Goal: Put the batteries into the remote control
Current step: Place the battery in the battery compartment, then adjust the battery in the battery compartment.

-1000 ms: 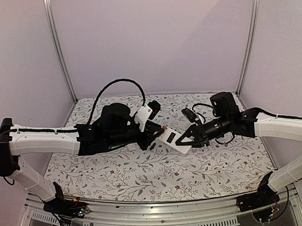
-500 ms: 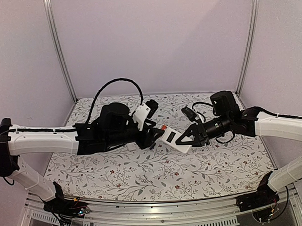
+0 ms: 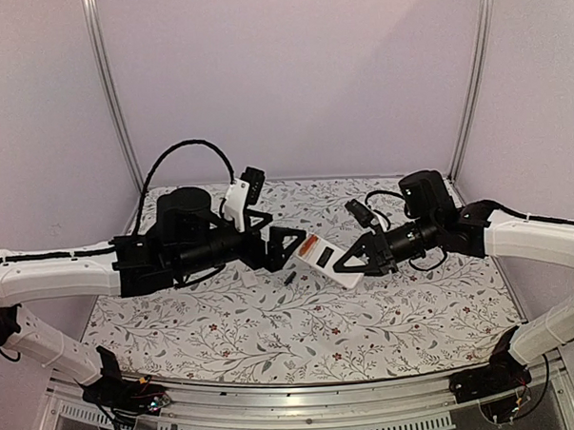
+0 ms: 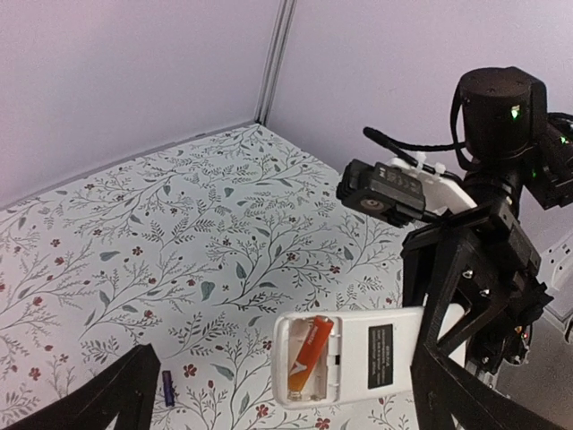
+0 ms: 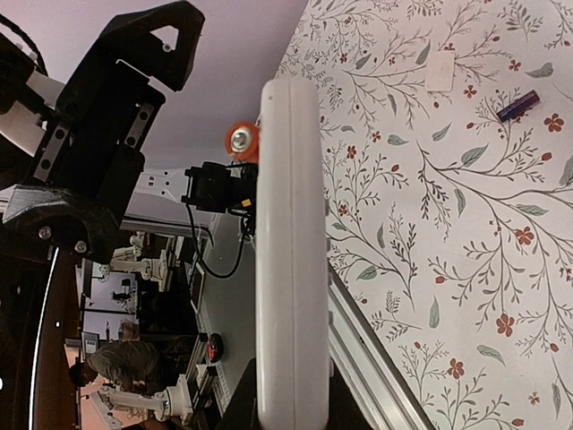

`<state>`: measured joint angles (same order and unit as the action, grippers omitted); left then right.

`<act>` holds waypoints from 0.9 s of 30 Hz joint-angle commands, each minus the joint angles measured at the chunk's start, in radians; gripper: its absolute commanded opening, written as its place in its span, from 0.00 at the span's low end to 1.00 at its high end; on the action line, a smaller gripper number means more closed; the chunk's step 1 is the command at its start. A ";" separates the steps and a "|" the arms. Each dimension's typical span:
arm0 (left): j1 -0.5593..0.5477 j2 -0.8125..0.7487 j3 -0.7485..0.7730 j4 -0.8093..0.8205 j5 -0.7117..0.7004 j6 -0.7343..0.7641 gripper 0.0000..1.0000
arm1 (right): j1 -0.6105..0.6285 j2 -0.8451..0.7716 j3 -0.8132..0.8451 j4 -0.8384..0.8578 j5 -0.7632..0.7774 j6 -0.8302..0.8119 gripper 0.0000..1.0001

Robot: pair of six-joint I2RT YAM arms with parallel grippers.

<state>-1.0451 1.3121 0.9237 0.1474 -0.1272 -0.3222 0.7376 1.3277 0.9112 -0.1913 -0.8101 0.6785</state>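
The white remote control (image 3: pixel 325 262) hangs above the table with its back up, and my right gripper (image 3: pixel 354 260) is shut on its right end. One orange-red battery (image 4: pixel 309 352) lies slanted in the open recess of the remote control (image 4: pixel 376 356), one end riding up. In the right wrist view the remote control (image 5: pixel 289 251) is edge-on, and the orange battery's end (image 5: pixel 242 141) sticks out beside it. My left gripper (image 3: pixel 274 235) stands open just left of the remote, holding nothing. The dark battery (image 4: pixel 166 388) lies on the table.
A small white cover piece (image 5: pixel 440 70) lies flat on the floral table cloth (image 3: pixel 273 330), near the dark battery (image 5: pixel 518 106). Pale walls and metal frame posts (image 3: pixel 110 89) close the back and sides.
My left gripper has opened wide and drawn back to the left, letting go of the orange battery, which stays in the remote's recess. The right gripper and the remote have barely moved.
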 commanded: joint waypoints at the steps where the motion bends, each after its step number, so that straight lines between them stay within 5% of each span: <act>1: 0.021 0.006 -0.030 -0.027 -0.015 -0.055 1.00 | -0.005 0.021 0.045 -0.042 0.012 -0.017 0.00; 6: 0.034 0.057 -0.011 -0.053 0.034 -0.068 0.99 | -0.005 0.038 0.059 -0.068 0.004 -0.026 0.00; 13: 0.051 0.144 0.036 -0.057 0.098 -0.076 0.82 | -0.006 0.054 0.070 -0.074 -0.007 -0.024 0.00; 27: 0.081 0.201 0.073 -0.052 0.148 -0.073 0.70 | -0.005 0.065 0.083 -0.068 -0.031 -0.023 0.00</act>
<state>-0.9821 1.4899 0.9718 0.1066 -0.0040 -0.3946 0.7372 1.3834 0.9569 -0.2665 -0.8223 0.6670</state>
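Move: The orange battery, already lying in the remote's compartment, is about 4 cm to the left hand's right, 1 cm ahead and some 6 cm below its open fingers; the remote's middle is about 8 cm right, 2 cm back and 7 cm down. On the table, some 25 cm below, the dark battery lies about 7 cm ahead with no sideways offset, and the battery cover is 10 cm left of that one. From the right hand, holding the remote, the orange battery is some 7 cm left and 3 cm ahead. The left hand sinks about 7 cm towards the orange battery in the compartment, tipping roughly 10 degrees further down and drifting about 2 cm forward and 2 cm right, while its wide-open fingers draw in to roughly three quarters open. It eases off at the bottom with one fingertip close beside the battery's raised end, contact not clear, as the right hand keeps its grip on the remote and lowers it about 1 cm. ##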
